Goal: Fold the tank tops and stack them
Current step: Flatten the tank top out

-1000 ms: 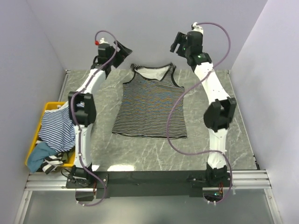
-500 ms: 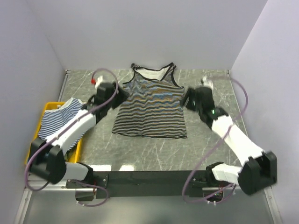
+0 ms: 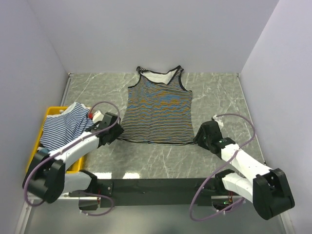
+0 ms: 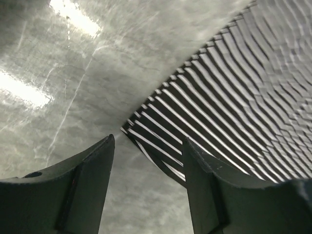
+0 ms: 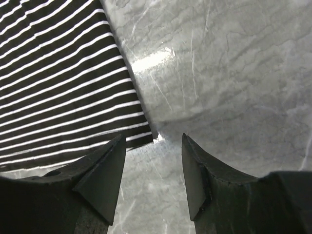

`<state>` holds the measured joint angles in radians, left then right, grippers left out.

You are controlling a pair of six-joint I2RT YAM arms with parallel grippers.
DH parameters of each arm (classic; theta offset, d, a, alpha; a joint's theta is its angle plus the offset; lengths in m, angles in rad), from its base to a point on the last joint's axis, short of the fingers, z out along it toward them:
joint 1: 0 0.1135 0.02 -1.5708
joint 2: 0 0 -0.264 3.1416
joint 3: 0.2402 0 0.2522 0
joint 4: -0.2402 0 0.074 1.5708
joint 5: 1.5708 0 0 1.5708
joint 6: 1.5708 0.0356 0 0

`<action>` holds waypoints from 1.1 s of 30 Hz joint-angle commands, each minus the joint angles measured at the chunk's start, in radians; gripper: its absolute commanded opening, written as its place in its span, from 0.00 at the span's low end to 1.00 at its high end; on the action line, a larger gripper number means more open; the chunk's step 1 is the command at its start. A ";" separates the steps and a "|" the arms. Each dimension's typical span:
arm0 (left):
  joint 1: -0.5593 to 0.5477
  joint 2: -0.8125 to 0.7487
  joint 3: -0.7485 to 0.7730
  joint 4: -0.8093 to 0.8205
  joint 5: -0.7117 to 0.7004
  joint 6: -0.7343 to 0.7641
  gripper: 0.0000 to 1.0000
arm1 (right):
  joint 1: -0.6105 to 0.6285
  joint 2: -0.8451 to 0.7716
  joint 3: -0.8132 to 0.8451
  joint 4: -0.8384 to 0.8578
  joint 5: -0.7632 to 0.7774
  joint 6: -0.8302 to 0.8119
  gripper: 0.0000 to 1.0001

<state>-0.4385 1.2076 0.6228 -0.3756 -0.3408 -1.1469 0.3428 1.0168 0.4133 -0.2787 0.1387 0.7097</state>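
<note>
A black-and-white striped tank top (image 3: 157, 107) lies flat on the marble table, neck toward the back wall. My left gripper (image 3: 117, 134) is low at its bottom left corner (image 4: 146, 139), open, with the corner's hem between the fingertips. My right gripper (image 3: 199, 138) is low at the bottom right corner (image 5: 141, 131), also open, the corner just ahead of its fingertips and nothing clamped. A blue-and-white striped tank top (image 3: 61, 129) lies draped over the yellow bin.
The yellow bin (image 3: 50, 113) sits at the table's left edge and holds more crumpled tops. Purple walls close the table in on three sides. Cables loop from both arms over the table surface.
Both arms swung down from high at the back to the near corners of the black-and-white top. Both grippers' jaws have narrowed somewhat, the right about as much as the left.
</note>
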 commanded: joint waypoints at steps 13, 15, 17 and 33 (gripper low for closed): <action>0.009 0.211 0.041 0.107 0.008 0.016 0.47 | 0.009 0.195 0.124 0.021 0.009 0.039 0.50; 0.009 0.221 0.037 0.113 0.017 0.018 0.26 | 0.009 0.212 0.139 0.000 0.009 0.036 0.39; 0.009 0.213 0.035 0.115 0.032 0.021 0.01 | 0.010 0.221 0.150 -0.017 0.007 0.031 0.25; -0.043 -0.209 0.006 -0.100 0.164 -0.024 0.01 | 0.009 -0.122 0.311 -0.451 0.127 0.022 0.08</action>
<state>-0.4576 1.0241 0.6113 -0.4103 -0.2195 -1.1530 0.3473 0.9466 0.6910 -0.6071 0.2226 0.7345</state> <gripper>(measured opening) 0.024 0.074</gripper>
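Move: The left gripper's target, the tank top's left hem corner, lies about 2 cm ahead of it and 4 cm below. The tank top's middle is some 15 cm to its right and 12 cm ahead; the yellow basket stands about 22 cm to its left, 3 cm back. The right hem corner lies about 1 cm ahead of the right gripper and 3 cm below, with the tank top's middle 12 cm ahead, 16 cm left. Lower the left gripper about 4 cm, ease slightly forward, shut the fingers on the left hem corner, then lift it some 8 cm, drifting back and left with the cloth pinched. Meanwhile dip the right gripper about 1.5 cm, also edging forward, shut its fingers over the right corner, then raise it about 9 cm, still empty. ##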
